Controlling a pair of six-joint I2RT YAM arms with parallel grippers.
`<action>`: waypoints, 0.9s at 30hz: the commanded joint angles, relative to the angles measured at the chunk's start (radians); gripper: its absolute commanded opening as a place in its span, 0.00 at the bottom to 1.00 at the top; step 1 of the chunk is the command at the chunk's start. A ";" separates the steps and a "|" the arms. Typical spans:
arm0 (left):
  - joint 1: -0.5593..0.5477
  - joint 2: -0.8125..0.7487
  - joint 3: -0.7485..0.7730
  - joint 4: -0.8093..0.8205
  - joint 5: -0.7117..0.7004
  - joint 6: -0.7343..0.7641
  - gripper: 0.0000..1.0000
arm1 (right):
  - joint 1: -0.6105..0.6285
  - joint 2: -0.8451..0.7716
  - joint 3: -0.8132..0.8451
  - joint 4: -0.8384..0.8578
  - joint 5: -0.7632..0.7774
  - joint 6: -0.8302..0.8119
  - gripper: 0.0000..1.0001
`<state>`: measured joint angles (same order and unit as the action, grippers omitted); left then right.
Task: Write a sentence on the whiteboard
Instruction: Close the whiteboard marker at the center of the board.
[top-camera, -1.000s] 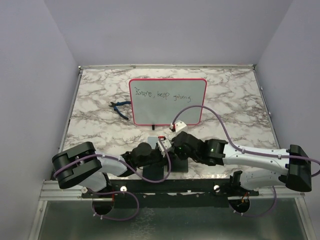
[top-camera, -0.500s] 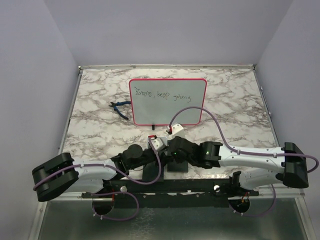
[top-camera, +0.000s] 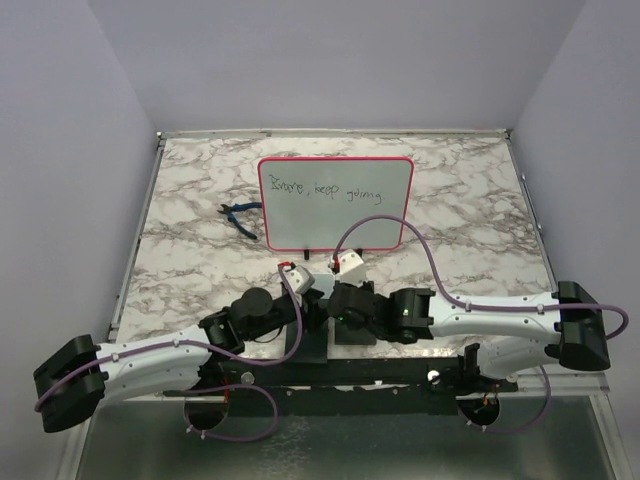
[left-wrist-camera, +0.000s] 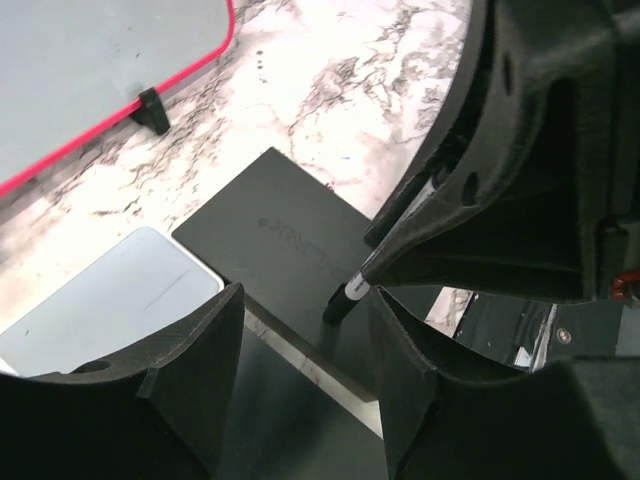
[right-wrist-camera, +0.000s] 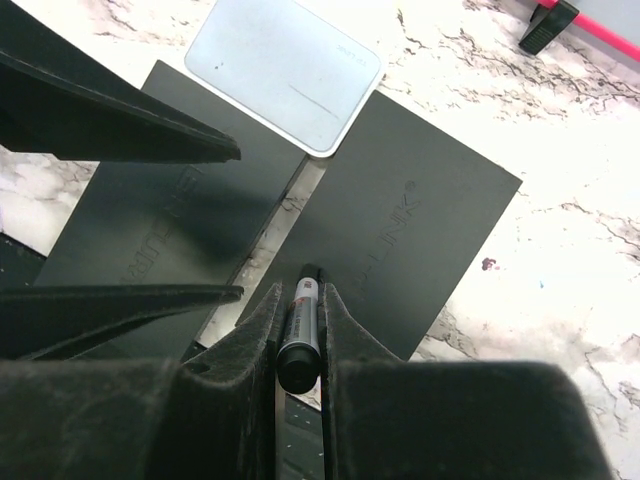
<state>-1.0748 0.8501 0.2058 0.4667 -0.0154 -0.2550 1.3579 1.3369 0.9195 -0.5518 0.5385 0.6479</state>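
Observation:
The whiteboard (top-camera: 335, 215), white with a red-pink rim, stands at the middle back of the marble table (top-camera: 460, 200). The sentence (top-camera: 328, 190) runs in thin dark handwriting along its upper part. A rim corner and a black foot (right-wrist-camera: 548, 25) show in the right wrist view, and the board's edge (left-wrist-camera: 90, 60) in the left wrist view. My right gripper (right-wrist-camera: 300, 300) is shut on a black marker (right-wrist-camera: 300, 335) that points down at a black slab. Beside it on the left, my left gripper (left-wrist-camera: 305, 340) is open and holds nothing. The marker's tip (left-wrist-camera: 343, 300) hangs just beyond its right finger.
Two black rectangular slabs (right-wrist-camera: 420, 220) (right-wrist-camera: 150, 230) lie side by side under the grippers, with a small grey-white pad (right-wrist-camera: 285, 70) just beyond them. Blue pliers (top-camera: 240, 216) lie left of the board. Both arms (top-camera: 150, 355) (top-camera: 500, 315) stretch low along the near edge.
My left gripper has opened from nearly shut and risen a little, and its arm has stretched out to the left. The right gripper has hardly moved, still holding the marker.

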 joint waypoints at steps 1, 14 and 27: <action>0.004 -0.056 0.023 -0.160 -0.094 -0.081 0.53 | 0.025 0.102 -0.056 -0.211 -0.071 0.049 0.01; 0.119 0.000 0.092 -0.200 -0.135 -0.158 0.59 | 0.030 0.088 0.043 -0.252 0.004 0.068 0.01; 0.202 -0.026 0.251 -0.445 -0.228 -0.236 0.87 | -0.117 -0.083 0.190 -0.311 0.019 -0.049 0.01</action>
<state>-0.9012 0.8490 0.3965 0.1360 -0.1886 -0.4549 1.3457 1.3289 1.1133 -0.8242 0.5953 0.6586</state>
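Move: The capped marker, held in the right fingers, has its middle about 5 cm to the right of the open left hand, 2 cm back and 1 cm higher. From the left hand the small white panel lies 7 cm ahead and 3 cm left, 12 cm down. From the right hand the whiteboard's middle is some 32 cm ahead and 2 cm left, the right dark box 1 cm ahead and 2 cm right, both 11 cm below. The already open left hand draws away from the capped marker, edging left as it dips 2 to 3 cm, then swings forward towards the whiteboard and climbs back up, ending about 6 cm forward and 4 cm left while it turns some 20 degrees counter-clockwise and spreads its fingers wider. The right hand keeps its pinch on the marker and nearly holds its place at first, then lifts about 5 cm above the dark boxes with a small drift to the right. ##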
